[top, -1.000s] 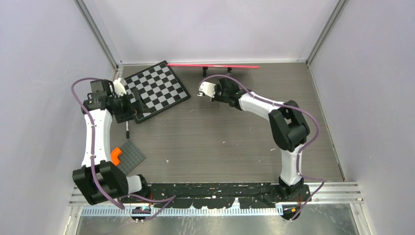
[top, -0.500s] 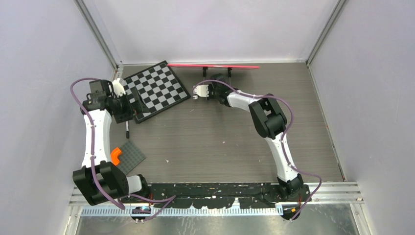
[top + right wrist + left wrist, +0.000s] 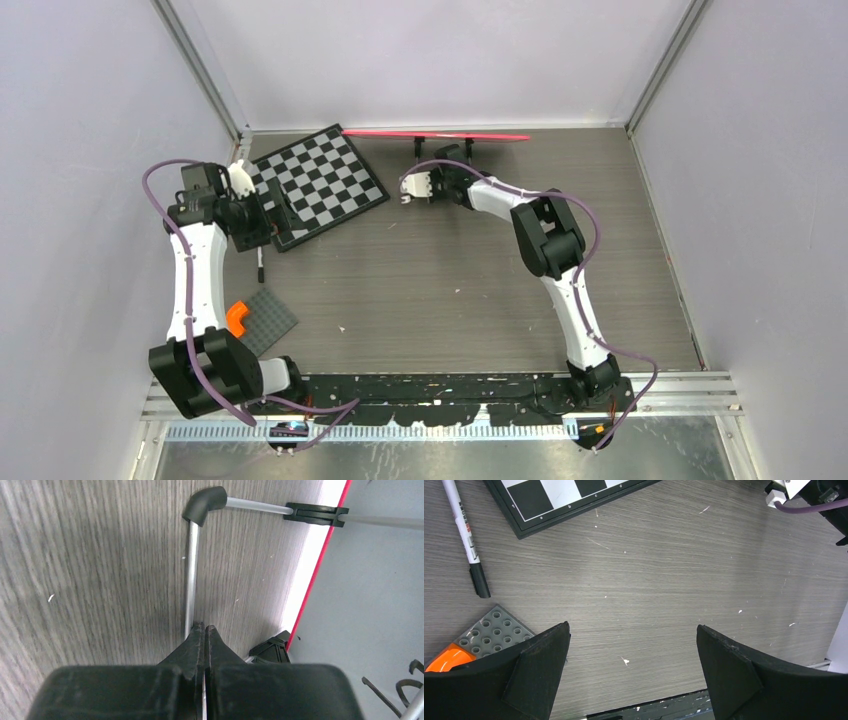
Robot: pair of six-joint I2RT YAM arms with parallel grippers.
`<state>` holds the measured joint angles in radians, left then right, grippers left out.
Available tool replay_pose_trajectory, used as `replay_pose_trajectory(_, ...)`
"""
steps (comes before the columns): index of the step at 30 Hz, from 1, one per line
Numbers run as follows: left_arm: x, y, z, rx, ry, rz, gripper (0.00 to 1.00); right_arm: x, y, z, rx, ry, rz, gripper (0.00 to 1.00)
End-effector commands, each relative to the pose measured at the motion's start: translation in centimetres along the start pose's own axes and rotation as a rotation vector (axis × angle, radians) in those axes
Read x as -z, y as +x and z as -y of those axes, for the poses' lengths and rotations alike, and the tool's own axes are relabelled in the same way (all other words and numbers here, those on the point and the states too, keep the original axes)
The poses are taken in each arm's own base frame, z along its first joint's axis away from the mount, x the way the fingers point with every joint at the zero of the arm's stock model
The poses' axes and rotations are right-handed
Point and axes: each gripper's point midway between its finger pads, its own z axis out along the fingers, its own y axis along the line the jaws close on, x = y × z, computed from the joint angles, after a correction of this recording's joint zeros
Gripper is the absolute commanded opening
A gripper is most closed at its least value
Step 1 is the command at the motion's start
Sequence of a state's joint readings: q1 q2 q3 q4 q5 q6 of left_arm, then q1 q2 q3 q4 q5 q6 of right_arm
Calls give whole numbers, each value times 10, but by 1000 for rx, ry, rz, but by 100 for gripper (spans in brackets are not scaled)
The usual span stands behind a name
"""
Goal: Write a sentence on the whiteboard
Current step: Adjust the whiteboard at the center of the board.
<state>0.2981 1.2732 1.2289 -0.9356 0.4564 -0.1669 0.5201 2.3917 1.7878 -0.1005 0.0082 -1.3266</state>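
Observation:
The whiteboard (image 3: 436, 134) stands on edge against the back wall and shows as a thin pink-red line from above. Its two black feet (image 3: 418, 149) rest on the table. In the right wrist view its pink frame (image 3: 320, 565) runs up the right side, with a few black strokes of the sentence (image 3: 406, 681) at the lower right corner. My right gripper (image 3: 204, 628) is shut and holds nothing. Its tips sit at the near end of the board's metal stand rod (image 3: 190, 580). My left gripper (image 3: 634, 650) hangs open over bare table.
A black-and-white chessboard (image 3: 318, 182) lies at the back left. A white marker with a black cap (image 3: 466, 535) lies beside it on the table. A grey studded plate (image 3: 268, 320) with an orange piece (image 3: 236, 317) sits near the left arm.
The right arm's elbow has swung left and back, and its gripper has edged toward the whiteboard's feet. The left arm has not moved.

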Motion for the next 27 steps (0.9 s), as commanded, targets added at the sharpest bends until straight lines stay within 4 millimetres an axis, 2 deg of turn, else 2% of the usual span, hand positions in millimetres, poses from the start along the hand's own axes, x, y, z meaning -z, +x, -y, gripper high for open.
replay_pose_trajectory(1, 8, -20, 6, -38, 25, 55, 100, 0, -3, -19, 33, -97, 24, 0)
replay_pose_trajectory(11, 6, -20, 5, -42, 22, 56, 100, 26, 0, -66, 80, -310, 43, 0)
replay_pose_trajectory(20, 7, -20, 7, -49, 30, 69, 100, 43, 11, -95, 104, -410, 13, 0)
replay_pose_trajectory(23, 7, -20, 8, -50, 34, 73, 100, 54, 14, -104, 141, -436, 13, 0)
replay_pose_trajectory(27, 8, -20, 10, -53, 45, 79, 100, 72, 21, -126, 191, -483, 13, 0)
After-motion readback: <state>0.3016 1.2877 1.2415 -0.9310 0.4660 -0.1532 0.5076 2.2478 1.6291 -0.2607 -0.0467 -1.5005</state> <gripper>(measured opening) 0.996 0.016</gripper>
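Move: My right hand's shut fingertips are low, by the rear crossbar of the whiteboard's stand, with its middle about 3 cm to my left, 1 cm back and 1 cm lower. The whiteboard stands roughly 8 cm ahead and 3 cm left, its middle about 9 cm higher; the checkerboard lies about 28 cm left, 2 cm back and 2 cm lower. From my left hand that crossbar is some 26 cm ahead, 31 cm right and 18 cm down. I ease off gently with my right hand, then draw it back faster, about 5 cm towards my base and half as far to the right, staying low. My shut fingertips hook the board side of the stand's crossbar near its right end and drag it along, while the wrist turns some 10 degrees counter-clockwise and tips slightly further down. ##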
